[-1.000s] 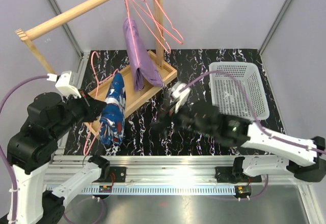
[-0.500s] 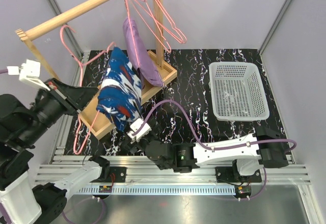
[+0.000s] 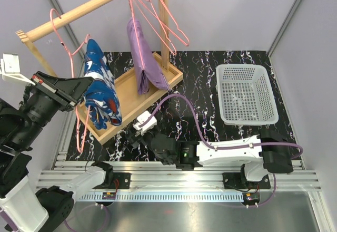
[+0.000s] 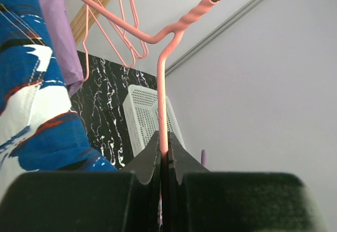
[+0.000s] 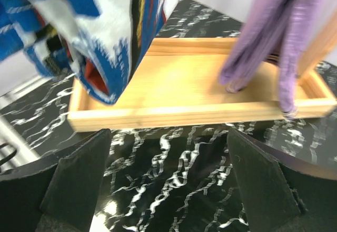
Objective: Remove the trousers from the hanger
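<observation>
Dark blue trousers with white and red splashes [image 3: 100, 92] hang on a pink wire hanger [image 3: 79, 124], lifted off the rail at the left. My left gripper [image 3: 87, 84] is shut on the hanger's wire [image 4: 162, 105], which runs up between the jaws [image 4: 164, 143]. The blue cloth [image 4: 31, 110] hangs at left in the left wrist view. Lilac-purple trousers [image 3: 139, 58] hang on another pink hanger from the wooden rail [image 3: 79, 11]. My right gripper [image 3: 138, 137] is low over the table, open [image 5: 168, 174] and holding nothing, in front of the blue trousers [image 5: 95, 26] and the purple ones [image 5: 274, 31].
A wooden tray [image 3: 131, 97] forms the rack's base, its front wall [image 5: 184, 117] just ahead of my right fingers. Spare pink hangers [image 3: 168, 23] hang on the rail. A white basket [image 3: 246, 95] stands at the right on the black marbled table.
My left arm has raised the hanger with the blue trousers up and to the left. The right gripper has moved from mid-table to low in front of the tray.
</observation>
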Robot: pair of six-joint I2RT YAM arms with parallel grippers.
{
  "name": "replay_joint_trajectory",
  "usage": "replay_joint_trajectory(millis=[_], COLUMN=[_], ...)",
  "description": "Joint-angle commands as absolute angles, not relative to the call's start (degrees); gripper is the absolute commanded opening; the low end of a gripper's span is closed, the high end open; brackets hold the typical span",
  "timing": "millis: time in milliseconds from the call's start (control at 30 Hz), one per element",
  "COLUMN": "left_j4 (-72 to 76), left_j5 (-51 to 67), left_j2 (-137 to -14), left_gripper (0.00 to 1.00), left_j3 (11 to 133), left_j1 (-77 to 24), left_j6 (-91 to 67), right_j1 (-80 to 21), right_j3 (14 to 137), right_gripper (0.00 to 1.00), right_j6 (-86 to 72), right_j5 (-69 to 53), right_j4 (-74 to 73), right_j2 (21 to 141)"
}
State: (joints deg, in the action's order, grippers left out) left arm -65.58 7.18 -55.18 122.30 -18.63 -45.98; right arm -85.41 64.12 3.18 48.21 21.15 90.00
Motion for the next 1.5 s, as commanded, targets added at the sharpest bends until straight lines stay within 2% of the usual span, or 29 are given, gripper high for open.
replay_joint_trajectory(millis=[0,200,667,1000,1267,1467], left_j4=[-50.28,-50.01,-45.88,-46.05,-45.35,-45.70], left_j5=[5.20,4.13,7.29,8.00,7.38,9.40], left_j2=[-54.06,-54.58,-51.59,-50.63,-51.59,-51.33], left_gripper=[0.00,0.00,0.00,0.00,0.00,0.00], left_j3=[124.46,124.45,121.46,118.21,117.42,116.90], left_j1=[-18.11,-17.93,-16.96,-16.61,-16.61,-16.61], left_j6=[-47.10,-47.37,-54.22,-57.74,-60.47,-61.52], right_j1=[-85.69,-85.78,-81.21,-81.04,-81.12,-81.03], right_j3=[66.71,62.50,69.34,72.77,73.04,75.22], right_gripper=[1.00,1.00,0.99,0.99,0.99,0.99], right_j6=[0.89,-5.18,4.63,13.62,12.57,17.48], right_j5=[41.41,32.61,41.21,38.76,31.38,37.97], right_j4=[23.56,26.36,36.55,44.29,46.05,51.24], right_j2=[90.70,88.77,97.81,101.25,102.57,104.85])
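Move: The blue trousers still hang from the hanger that the left hand grips. Their lower end is about 5 cm ahead of the right hand, 8 cm to its left and 4 cm higher. From the left hand that end is some 8 cm ahead, 1 cm right and 25 cm below. The purple trousers hang roughly 20 cm straight ahead of the right hand and 6 cm up. The rack's wooden tray is 16 cm ahead of the right hand, 8 cm left and 25 cm down. No firm contact shows yet: the right hand brings its wide-open fingers up around the lower end of the blue trousers. It swings back and left, goes forward again, then rises and eases farther left, about 7 cm left overall, fingertips tipping up and turning counter-clockwise. The left hand stays nearly in place, keeps its pinch on the hanger and rolls some 15 degrees, left side down. ##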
